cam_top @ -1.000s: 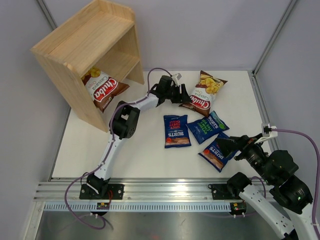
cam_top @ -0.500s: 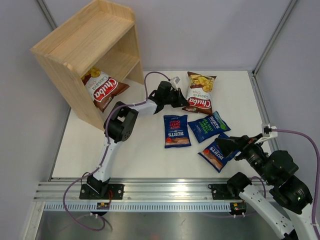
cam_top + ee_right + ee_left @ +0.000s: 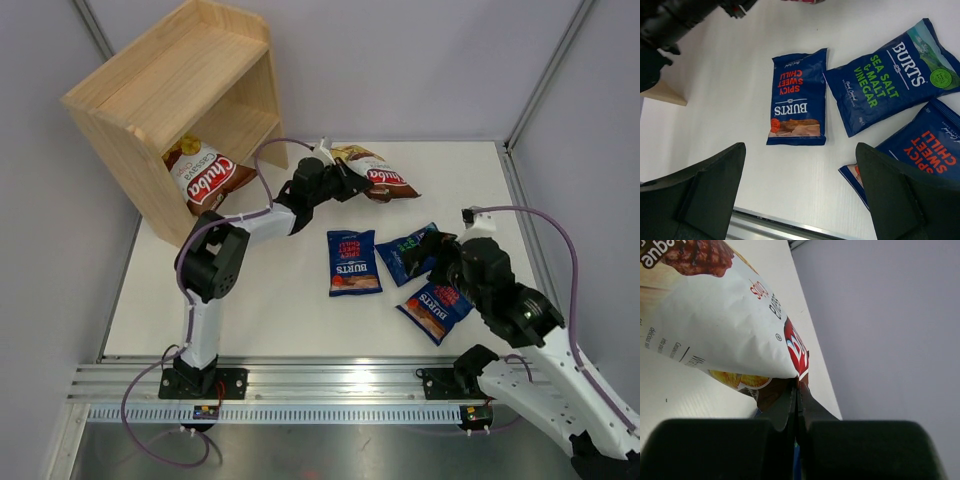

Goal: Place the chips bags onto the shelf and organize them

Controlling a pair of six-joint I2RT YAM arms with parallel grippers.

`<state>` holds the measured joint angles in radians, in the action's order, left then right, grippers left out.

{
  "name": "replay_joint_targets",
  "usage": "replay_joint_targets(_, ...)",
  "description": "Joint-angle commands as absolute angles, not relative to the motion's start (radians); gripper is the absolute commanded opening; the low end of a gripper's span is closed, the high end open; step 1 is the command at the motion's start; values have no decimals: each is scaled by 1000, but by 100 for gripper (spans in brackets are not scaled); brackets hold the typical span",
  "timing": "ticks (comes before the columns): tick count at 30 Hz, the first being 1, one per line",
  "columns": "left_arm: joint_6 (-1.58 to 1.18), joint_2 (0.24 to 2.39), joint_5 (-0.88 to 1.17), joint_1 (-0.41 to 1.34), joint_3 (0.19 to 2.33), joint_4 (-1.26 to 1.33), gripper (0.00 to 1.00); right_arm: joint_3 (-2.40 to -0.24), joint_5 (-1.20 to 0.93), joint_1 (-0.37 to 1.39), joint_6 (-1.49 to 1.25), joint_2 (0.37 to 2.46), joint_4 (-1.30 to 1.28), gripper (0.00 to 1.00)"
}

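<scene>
My left gripper (image 3: 341, 174) (image 3: 798, 384) is shut on the bottom corner of a brown-and-white Chuba bag (image 3: 378, 178) (image 3: 730, 325), which is lifted and tilted above the table's far side. A second Chuba bag (image 3: 205, 180) lies on the lower tier of the wooden shelf (image 3: 180, 100). Three blue Burts bags lie flat: a spicy sweet chilli bag (image 3: 352, 262) (image 3: 797, 100), a sea salt and vinegar bag (image 3: 410, 252) (image 3: 890, 75) and another sweet chilli bag (image 3: 432, 310) (image 3: 927, 150). My right gripper (image 3: 437, 262) (image 3: 800, 147) hangs open above them, holding nothing.
The shelf stands at the table's far left corner, tilted, with its open side facing the table. Grey walls close the back and right sides. A metal rail (image 3: 330, 385) (image 3: 785, 227) runs along the near edge.
My left gripper closed on the Chuba bag's corner, then lifted it. My right arm swung down and left over the blue bags, still open.
</scene>
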<state>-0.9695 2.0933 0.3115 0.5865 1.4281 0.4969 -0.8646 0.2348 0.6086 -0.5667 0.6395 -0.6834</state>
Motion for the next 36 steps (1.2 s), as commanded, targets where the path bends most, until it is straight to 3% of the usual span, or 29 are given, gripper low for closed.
replay_joint_targets(1,-1026,1954,215,597,1396,635,0,-948,305,608,-589,733,-553,100)
replay_joint_targets(5,-1031,1895,216,607,1365,641,0,-1032,292,527,-663,828,-525,99)
replay_joint_targets(11,-1061,1767,169,629,1182,830,0,-1033,-50,220,-935,908,-388,99)
replay_joint_targets(15,-1052,1703,137,655,1108,936,0,-953,-208,132,-1164,925,-252,99)
replay_joint_targets(25,-920,1580,118,721,1011,1057,0,-749,-288,130,-1379,888,105,100)
replay_joint_targets(36,-856,1537,130,787,1003,1062,0,-727,-347,130,-1457,953,314,99)
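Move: The left hand already grips the near edge of the Chulo bag, whose middle is about 4 cm ahead, 1 cm right and 4 cm below; the shelf stands some 38 cm left and 6 cm ahead of it, the sweet chilli bag 14 cm back, 2 cm left and 16 cm below. From the open right hand, the Chulo bag is about 23 cm ahead, 13 cm left and 10 cm lower; the vinegar bag is 10 cm ahead, 6 cm left and 22 cm below. Up first, then back as well, the left hand raises the pinched Chulo bag about 17 cm and draws it 14 cm back from the far side, its fingers tipping upwards and staying shut. The right hand goes forward about 12 cm, ending some 7 cm higher and rolling nearly 60 degrees left side up, to set its wide-open fingers before the bag's right end without closing. ##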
